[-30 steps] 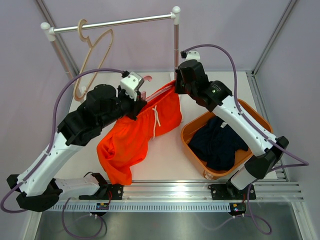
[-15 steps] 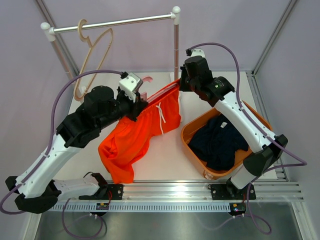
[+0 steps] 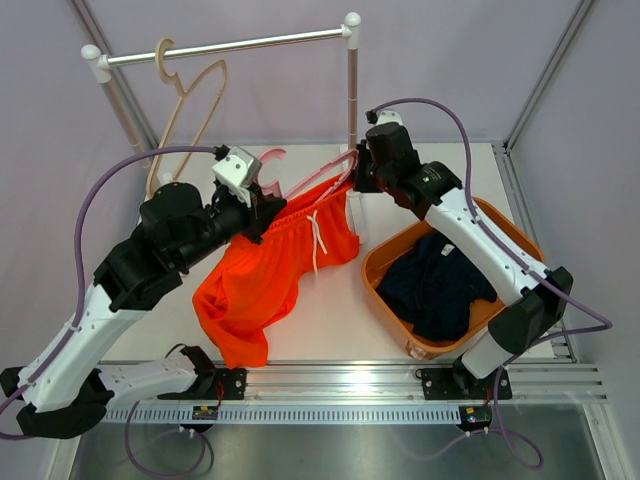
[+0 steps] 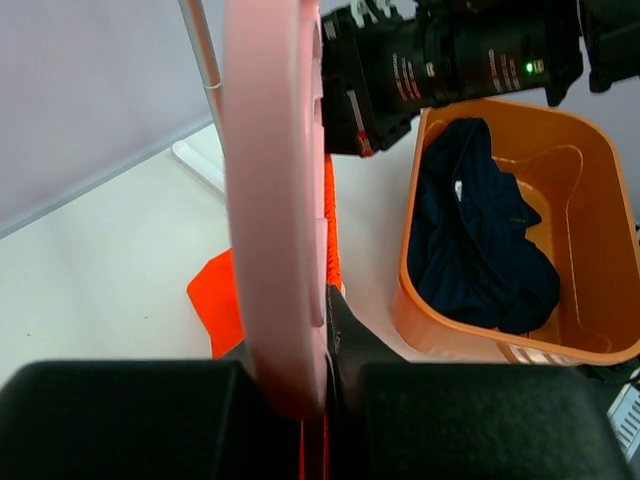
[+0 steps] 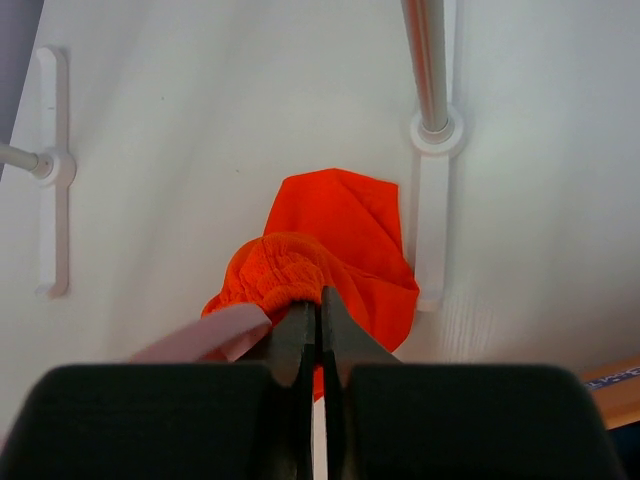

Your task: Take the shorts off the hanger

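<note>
The orange shorts [image 3: 265, 275] with a white drawstring hang by the waistband between my two grippers, their legs draped onto the table. My left gripper [image 3: 262, 203] is shut on the pink hanger [image 3: 325, 172]; in the left wrist view that hanger [image 4: 275, 200] fills the gap between the fingers. My right gripper [image 3: 355, 182] is shut on the waistband end, seen as bunched orange shorts [image 5: 340, 225] pinched at the right gripper [image 5: 318, 300] tips, with the pink hanger [image 5: 205, 335] end beside them. The navy shorts [image 3: 440, 285] lie crumpled in the orange basket [image 3: 375, 270].
A clothes rail [image 3: 230, 45] on two posts stands at the back, with a wooden hanger [image 3: 190, 100] on its left end. The right post [image 5: 430, 60] and its white foot stand just beyond the right gripper. The basket [image 4: 410, 250] sits at the right.
The left gripper has risen slightly with the pink hanger. The hanger's arm now shows above the orange waistband. The right gripper has lowered slightly, still holding the shorts.
</note>
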You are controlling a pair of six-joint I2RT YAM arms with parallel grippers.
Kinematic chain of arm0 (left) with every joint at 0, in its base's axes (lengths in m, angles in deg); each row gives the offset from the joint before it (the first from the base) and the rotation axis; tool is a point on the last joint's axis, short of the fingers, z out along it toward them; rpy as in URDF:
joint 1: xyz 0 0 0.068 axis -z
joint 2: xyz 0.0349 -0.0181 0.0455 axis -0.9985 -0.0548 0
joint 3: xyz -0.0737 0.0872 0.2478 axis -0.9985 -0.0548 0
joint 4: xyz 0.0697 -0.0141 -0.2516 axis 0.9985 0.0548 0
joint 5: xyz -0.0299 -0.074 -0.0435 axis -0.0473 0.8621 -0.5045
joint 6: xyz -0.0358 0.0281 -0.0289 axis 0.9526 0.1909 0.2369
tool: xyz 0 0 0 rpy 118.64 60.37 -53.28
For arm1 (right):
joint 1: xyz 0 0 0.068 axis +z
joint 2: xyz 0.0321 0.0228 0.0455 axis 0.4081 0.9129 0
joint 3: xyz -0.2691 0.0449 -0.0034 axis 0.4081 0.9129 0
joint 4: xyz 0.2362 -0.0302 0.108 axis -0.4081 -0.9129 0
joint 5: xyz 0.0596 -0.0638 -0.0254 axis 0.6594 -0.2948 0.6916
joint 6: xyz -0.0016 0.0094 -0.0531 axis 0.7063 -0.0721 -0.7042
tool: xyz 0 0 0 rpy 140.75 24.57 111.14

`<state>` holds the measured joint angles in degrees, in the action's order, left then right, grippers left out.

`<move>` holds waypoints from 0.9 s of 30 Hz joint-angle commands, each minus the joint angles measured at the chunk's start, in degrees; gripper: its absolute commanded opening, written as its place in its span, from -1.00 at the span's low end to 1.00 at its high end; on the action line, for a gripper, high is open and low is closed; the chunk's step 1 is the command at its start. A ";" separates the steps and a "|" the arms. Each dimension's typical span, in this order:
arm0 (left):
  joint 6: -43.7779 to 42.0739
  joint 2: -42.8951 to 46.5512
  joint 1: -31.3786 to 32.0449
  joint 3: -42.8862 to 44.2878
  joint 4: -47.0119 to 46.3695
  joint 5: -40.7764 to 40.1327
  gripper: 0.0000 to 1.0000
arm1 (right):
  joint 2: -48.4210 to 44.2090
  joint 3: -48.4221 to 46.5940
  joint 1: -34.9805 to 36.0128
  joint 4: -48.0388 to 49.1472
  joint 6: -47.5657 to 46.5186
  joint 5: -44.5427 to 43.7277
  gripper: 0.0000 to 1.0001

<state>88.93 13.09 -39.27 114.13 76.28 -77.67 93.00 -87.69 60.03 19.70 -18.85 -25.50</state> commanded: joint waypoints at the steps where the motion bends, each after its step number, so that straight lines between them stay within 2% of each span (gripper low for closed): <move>1: 2.29 3.90 0.57 0.02 -4.91 -3.43 -1.00 | -2.70 2.74 -3.07 3.67 0.28 -3.97 -1.00; 8: 5.37 5.49 0.57 -3.41 -11.59 -9.93 -1.00 | -8.23 7.13 -1.41 5.79 2.30 1.75 -1.00; 11: 6.34 5.23 0.57 -4.11 -13.18 -10.46 -1.00 | -10.69 6.79 4.38 5.35 2.30 0.09 -1.00; 13: 6.51 5.05 0.57 -4.55 -13.97 -10.82 -1.00 | -11.41 5.65 11.49 5.35 1.51 -2.64 -1.00; 19: 7.13 3.65 0.57 -4.20 -15.90 -10.29 -1.00 | -11.15 3.27 22.57 6.14 -0.68 -1.68 -1.00; 27: 6.08 3.90 0.57 -4.28 -20.11 -14.77 -1.00 | -10.09 1.60 24.17 4.82 -3.41 -1.60 -1.00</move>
<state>94.96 16.13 -38.90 109.35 64.28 -88.62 83.14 -82.19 84.07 22.62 -20.16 -25.82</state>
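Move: The right hand already pinches the orange waistband at its right corner. The pink hanger's right end is right beside it, about 2 cm ahead, 3 cm left and 4 cm higher. The shorts' middle lies some 18 cm back, 19 cm left and 7 cm lower; the orange basket about 10 cm back, 25 cm right and 25 cm below. From the left hand, which grips the hanger's neck, that end is roughly 16 cm ahead, 18 cm right and 7 cm lower. Keeping its pinch on the waistband corner, the right hand drags the cloth off the hanger's right end: it eases back with a slight dip, then sweeps quickly back and left, about 15 cm back and 10 cm left in all, ending some 4 cm higher and turned about 25 degrees counter-clockwise. The left hand keeps hold of the hanger's neck, lifts it about 3 cm with a little forward and left, and rolls and turns it away to the left. ##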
